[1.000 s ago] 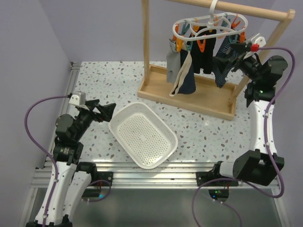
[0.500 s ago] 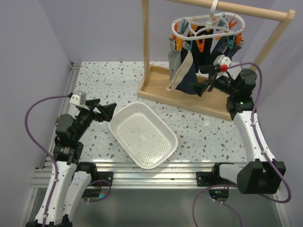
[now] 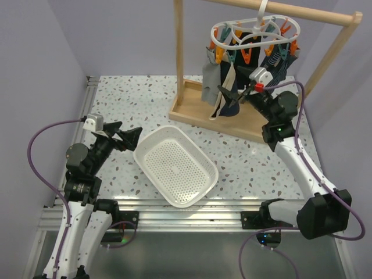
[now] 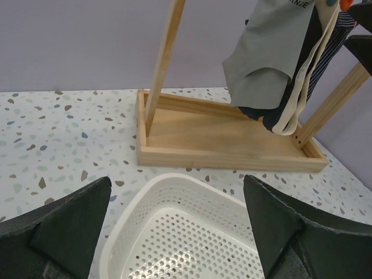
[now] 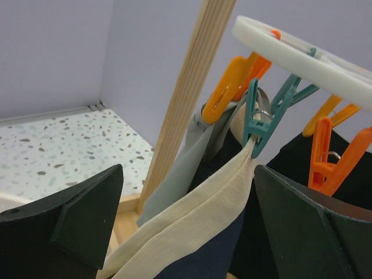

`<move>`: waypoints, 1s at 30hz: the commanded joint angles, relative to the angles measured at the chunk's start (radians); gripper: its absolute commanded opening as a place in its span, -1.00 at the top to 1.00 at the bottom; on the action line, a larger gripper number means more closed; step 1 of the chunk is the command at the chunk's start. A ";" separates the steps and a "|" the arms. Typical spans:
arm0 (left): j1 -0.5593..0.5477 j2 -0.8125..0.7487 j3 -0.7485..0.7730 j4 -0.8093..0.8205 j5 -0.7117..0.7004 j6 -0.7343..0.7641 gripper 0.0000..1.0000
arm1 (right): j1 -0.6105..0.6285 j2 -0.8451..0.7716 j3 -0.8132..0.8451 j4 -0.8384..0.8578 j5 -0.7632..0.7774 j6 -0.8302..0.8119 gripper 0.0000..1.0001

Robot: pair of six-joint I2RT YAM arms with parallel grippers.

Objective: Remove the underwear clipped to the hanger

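The white ring hanger (image 3: 256,32) hangs by its hook from the wooden rail, orange and teal clips dangling. The underwear hangs clipped beneath it: a grey piece (image 3: 209,78), a navy piece with a beige waistband (image 3: 228,87) and a striped piece (image 3: 280,61). My right gripper (image 3: 235,93) is open at the front of the left-hand garments. In the right wrist view the beige waistband (image 5: 192,232) runs between its spread fingers, pinched above by a teal clip (image 5: 256,125); the grey piece (image 5: 180,168) hangs from an orange clip (image 5: 229,87). My left gripper (image 3: 129,136) is open and empty, raised well above the table, to the left of the basket.
A white perforated basket (image 3: 142,152) lies on the speckled table in front of the wooden rail frame's base (image 3: 232,119). The frame's upright post (image 3: 179,46) stands just left of the garments. Purple walls close in at the back and both sides.
My right arm has swung left and lower, from the hanger's right end to the grey and navy garments on its left side. The left arm has barely moved.
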 commanded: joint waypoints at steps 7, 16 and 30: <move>0.006 0.017 -0.001 0.029 0.007 -0.024 -1.00 | 0.089 0.101 0.029 0.299 0.289 -0.082 -0.96; 0.006 0.016 -0.007 0.026 0.003 -0.024 -1.00 | 0.093 0.196 0.107 0.377 0.336 -0.088 -0.84; 0.006 0.028 -0.009 0.040 0.006 -0.023 -1.00 | 0.094 0.277 0.223 0.397 0.361 -0.152 -0.36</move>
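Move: Beyond and above the right hand, the teal clip holding the underwear's cream waistband is about 9 cm ahead, 1 cm left and 6 cm up. An orange clip stands some 4 cm to the left of it and 1 cm farther out; another hangs about 5 cm to its right, level with it. The white hanger's middle lies roughly 14 cm ahead of the right hand, 5 cm right and 10 cm up. From the left hand the teal clip is about 22 cm ahead, 32 cm right and 16 cm higher. Rising a little, then reaching forward and rising again, the right hand travels about 7 cm forward and 5.5 cm up to bring its fingers around the teal clip under the hanger's front rim. The wrist tips the fingers up some 15 degrees and swings them about as far clockwise, while the wide-open fingers start closing, by nearly a third; no pinch on the clip can be seen yet. ##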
